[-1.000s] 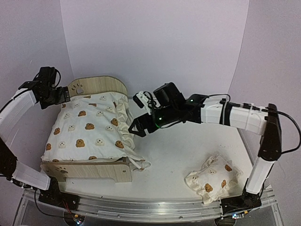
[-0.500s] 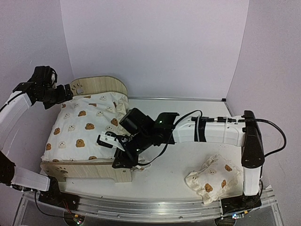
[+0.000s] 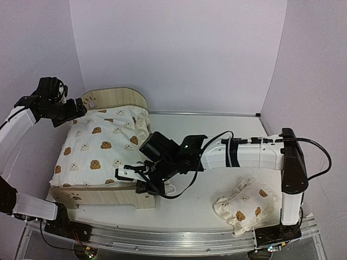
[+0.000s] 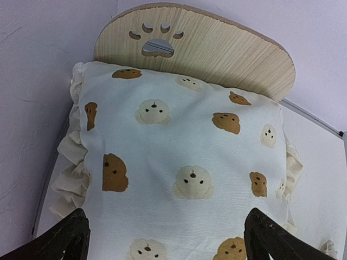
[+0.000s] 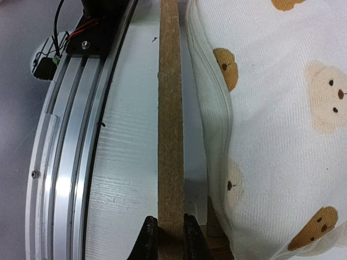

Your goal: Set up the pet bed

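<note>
The pet bed (image 3: 116, 97) stands at the left, its paw-print headboard (image 4: 217, 51) at the back and its low footboard (image 3: 103, 197) nearest the arms. A cream bear-print cushion (image 3: 100, 146) fills it and hides the base. My right gripper (image 3: 142, 184) is at the footboard's right end. In the right wrist view, the right gripper (image 5: 170, 238) is shut on the footboard's top edge (image 5: 170, 108), one finger on each face. My left gripper (image 3: 76, 108) hovers by the headboard's left side. The left gripper (image 4: 168, 238) is open over the cushion (image 4: 184, 141), holding nothing.
A small cream bear-print pillow (image 3: 244, 206) lies on the table at the front right. The metal base rail (image 5: 70, 135) runs just in front of the footboard. Purple walls close in on the left, back and right. The cushion's ruffle and ties hang over the bed's right side.
My right arm swung from mid-table down and left to the footboard's right end, and its jaws closed on the board. The left arm barely shifted.
</note>
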Robot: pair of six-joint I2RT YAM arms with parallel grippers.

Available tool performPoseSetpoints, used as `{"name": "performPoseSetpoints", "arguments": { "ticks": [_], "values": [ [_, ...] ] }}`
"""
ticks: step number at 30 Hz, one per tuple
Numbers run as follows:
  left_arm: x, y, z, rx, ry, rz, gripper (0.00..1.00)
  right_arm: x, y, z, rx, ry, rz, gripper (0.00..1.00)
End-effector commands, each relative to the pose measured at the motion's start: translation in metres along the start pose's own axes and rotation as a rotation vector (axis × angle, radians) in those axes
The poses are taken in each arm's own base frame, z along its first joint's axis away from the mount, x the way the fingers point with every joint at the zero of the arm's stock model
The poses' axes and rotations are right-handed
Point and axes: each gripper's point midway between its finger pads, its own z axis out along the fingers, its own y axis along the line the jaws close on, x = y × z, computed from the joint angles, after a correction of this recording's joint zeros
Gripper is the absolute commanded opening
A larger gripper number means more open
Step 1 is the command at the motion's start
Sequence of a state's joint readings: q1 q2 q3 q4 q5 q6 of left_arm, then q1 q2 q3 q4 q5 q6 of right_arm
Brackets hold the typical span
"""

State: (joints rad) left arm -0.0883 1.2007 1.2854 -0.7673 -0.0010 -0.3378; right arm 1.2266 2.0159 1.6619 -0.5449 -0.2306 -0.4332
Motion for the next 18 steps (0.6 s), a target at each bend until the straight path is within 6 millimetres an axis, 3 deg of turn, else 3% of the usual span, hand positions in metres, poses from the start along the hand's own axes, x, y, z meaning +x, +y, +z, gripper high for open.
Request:
{"name": "performPoseSetpoints", "arguments": {
  "ticks": [1,4,6,8,11,13,15,17,18],
  "values": [
    [-0.012,-0.018,-0.013,0.096,-0.042,0.0,0.99,0.059,-0.045,-0.06,0.165,0.12,-0.039,0.0],
    [-0.009,-0.027,-0.007,0.143,-0.021,0.003,0.99,0.096,-0.045,-0.093,0.081,0.08,-0.085,0.0],
    [-0.005,-0.03,-0.003,0.163,-0.009,0.007,0.99,0.123,-0.054,-0.109,0.143,0.126,-0.164,0.0],
    [-0.001,-0.034,0.0,0.192,0.002,0.006,1.0,0.151,-0.076,-0.129,0.218,0.159,-0.173,0.0],
    [0.011,-0.047,0.002,0.268,0.029,0.012,1.0,0.195,-0.129,-0.167,0.322,0.141,-0.054,0.04],
    [0.019,-0.055,0.003,0.306,0.049,0.026,0.99,0.227,-0.169,-0.198,0.429,0.123,0.077,0.42],
    [0.032,-0.061,0.004,0.335,0.08,0.032,0.99,0.251,-0.199,-0.228,0.521,0.104,0.229,0.61],
    [0.05,-0.068,0.007,0.359,0.108,0.029,0.99,0.272,-0.231,-0.261,0.705,0.123,0.407,0.96],
    [0.061,-0.073,0.008,0.376,0.124,0.03,0.99,0.274,-0.236,-0.271,0.748,0.114,0.456,0.98]
  ]
}}
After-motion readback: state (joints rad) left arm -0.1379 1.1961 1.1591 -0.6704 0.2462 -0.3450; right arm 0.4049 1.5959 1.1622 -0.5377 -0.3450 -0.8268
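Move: Pinched in the right fingers is the top rim of the bed's footboard near its right end; the bed's middle lies about 18 cm ahead of that hand and 16 cm to its left. The open table it is taken to starts clear some 24 cm to the right and 16 cm farther out; the pillow lies about 36 cm to the right, level. From the left hand the bed's middle is 7 cm right, 3 cm back and 18 cm below, the headboard 18 cm ahead and 10 cm right. Dragging the bed by its footboard, the right hand sweeps fast to the right, bearing forward as well, some 20 cm while the fingers stay shut. Then they open wide and the hand carries on right and forward, off the footboard's end, turning clockwise about 25 degrees. Wide open, the left hand goes about 6 cm right and sinks 3 cm towards the bed's left side. ##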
